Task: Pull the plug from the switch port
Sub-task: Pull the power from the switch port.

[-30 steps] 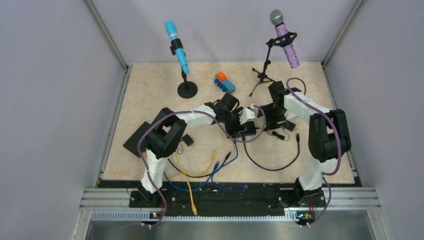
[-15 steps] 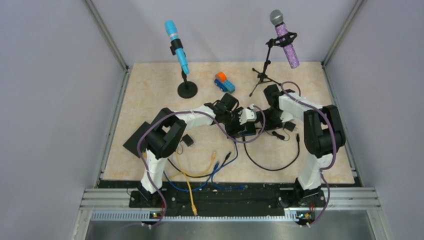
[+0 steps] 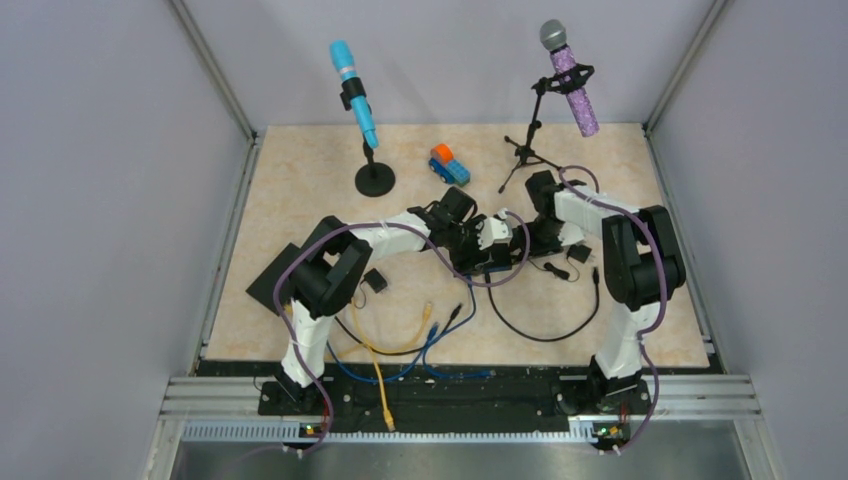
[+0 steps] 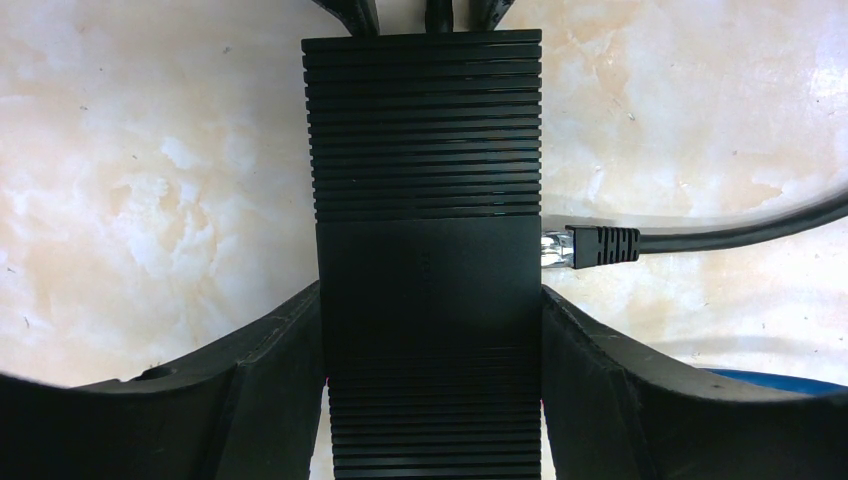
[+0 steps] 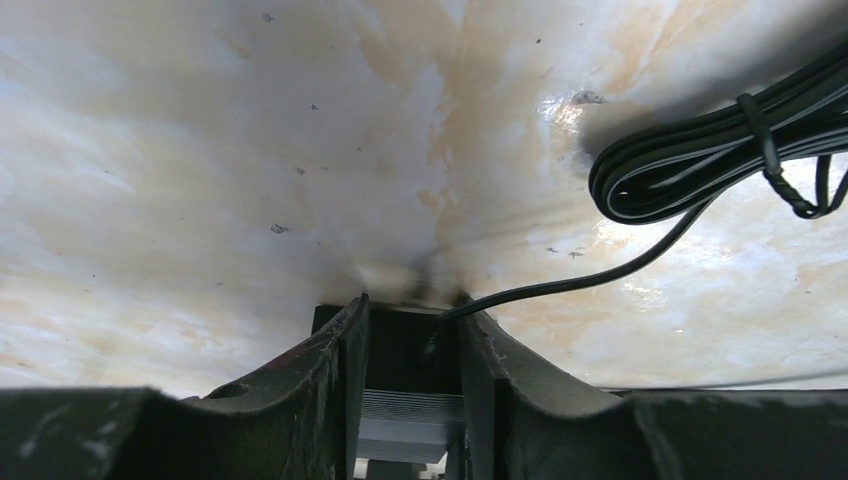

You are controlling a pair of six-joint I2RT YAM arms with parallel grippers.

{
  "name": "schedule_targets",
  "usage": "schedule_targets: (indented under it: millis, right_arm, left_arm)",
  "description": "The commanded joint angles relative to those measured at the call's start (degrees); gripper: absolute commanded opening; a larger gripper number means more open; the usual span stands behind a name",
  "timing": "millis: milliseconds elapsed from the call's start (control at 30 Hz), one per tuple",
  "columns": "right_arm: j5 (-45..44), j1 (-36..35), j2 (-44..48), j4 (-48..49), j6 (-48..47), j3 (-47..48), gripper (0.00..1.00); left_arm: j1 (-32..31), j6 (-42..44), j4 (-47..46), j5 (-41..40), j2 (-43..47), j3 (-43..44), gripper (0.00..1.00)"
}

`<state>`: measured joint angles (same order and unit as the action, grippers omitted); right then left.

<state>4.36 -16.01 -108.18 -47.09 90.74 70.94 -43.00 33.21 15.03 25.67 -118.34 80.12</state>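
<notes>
The black ribbed switch lies on the marbled table, and my left gripper is shut on its sides. A single cable enters its far end. A loose black connector lies beside its right edge. In the right wrist view a thin black cable ends in a small plug seated in the switch's dark end face. My right gripper straddles that plug. Its jaws are narrowed, and a gap still shows on the left side of the plug. From above, both grippers meet at the switch.
A blue microphone and a purple microphone stand at the back, with a toy car between them. Yellow, blue and black cables trail toward the near edge. A coiled black cable lies right of the switch.
My right arm has swung left toward the switch and its jaws have narrowed around the plug. The left gripper and the switch have stayed put.
</notes>
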Motion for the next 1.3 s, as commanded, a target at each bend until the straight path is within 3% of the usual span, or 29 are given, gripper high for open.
schedule_targets:
  millis: [0,233,600,800,900,1033,1267]
  right_arm:
    - [0.61,-0.52,-0.89,2.22,0.82,0.60,0.37]
    - [2.75,-0.76,-0.39,5.08,0.47,-1.31,0.23]
    - [2.03,-1.08,2.24,7.69,2.47,-4.44,0.16]
    - [0.65,-1.07,8.06,18.71,7.62,-13.15,0.00]
    - [-0.86,-1.12,10.02,21.44,8.28,-15.84,0.00]
    - [-1.77,-1.06,10.75,20.77,8.07,-15.46,0.00]
    - [-5.08,-0.95,7.41,8.94,2.82,-7.74,0.00]
  left_arm:
    - [-0.33,1.54,1.56,0.19,1.49,-1.45,0.60]
    - [-0.35,2.20,2.53,0.25,1.18,-0.69,0.60]
    - [-0.33,1.60,3.41,-0.18,0.59,0.11,0.60]
    - [-0.33,0.58,3.43,0.37,0.33,-0.37,0.59]
    - [-0.33,0.53,3.51,0.26,0.29,-0.47,0.59]
    - [-0.33,0.58,3.77,0.02,0.27,-0.49,0.58]
    - [-0.33,0.77,3.98,-0.27,0.29,-1.07,0.58]
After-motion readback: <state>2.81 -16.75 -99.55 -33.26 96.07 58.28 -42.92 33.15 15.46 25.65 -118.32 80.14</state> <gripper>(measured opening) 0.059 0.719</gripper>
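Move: Straddled by the right hand's open fingers is the power plug, at fingertip height and about 1 cm to the left, in the right end of the switch. The switch's middle lies some 7 cm left of that hand, level fore-and-aft. The tied cable bundle is 8 cm to its right and 3 cm back, the black network plug 7 cm left and 5 cm back. From the left hand, which holds the switch, the plug is about 10 cm straight to the right. Closing from less than half open to nearly shut, the right fingers pinch the power plug from front and back at the switch's end, while their tips stay in place within about half a centimetre. Once nearly shut, the wrist tilts some 10 degrees, swinging the fingertips forward under the hand. The left hand stays still, keeping its grip across the switch. ##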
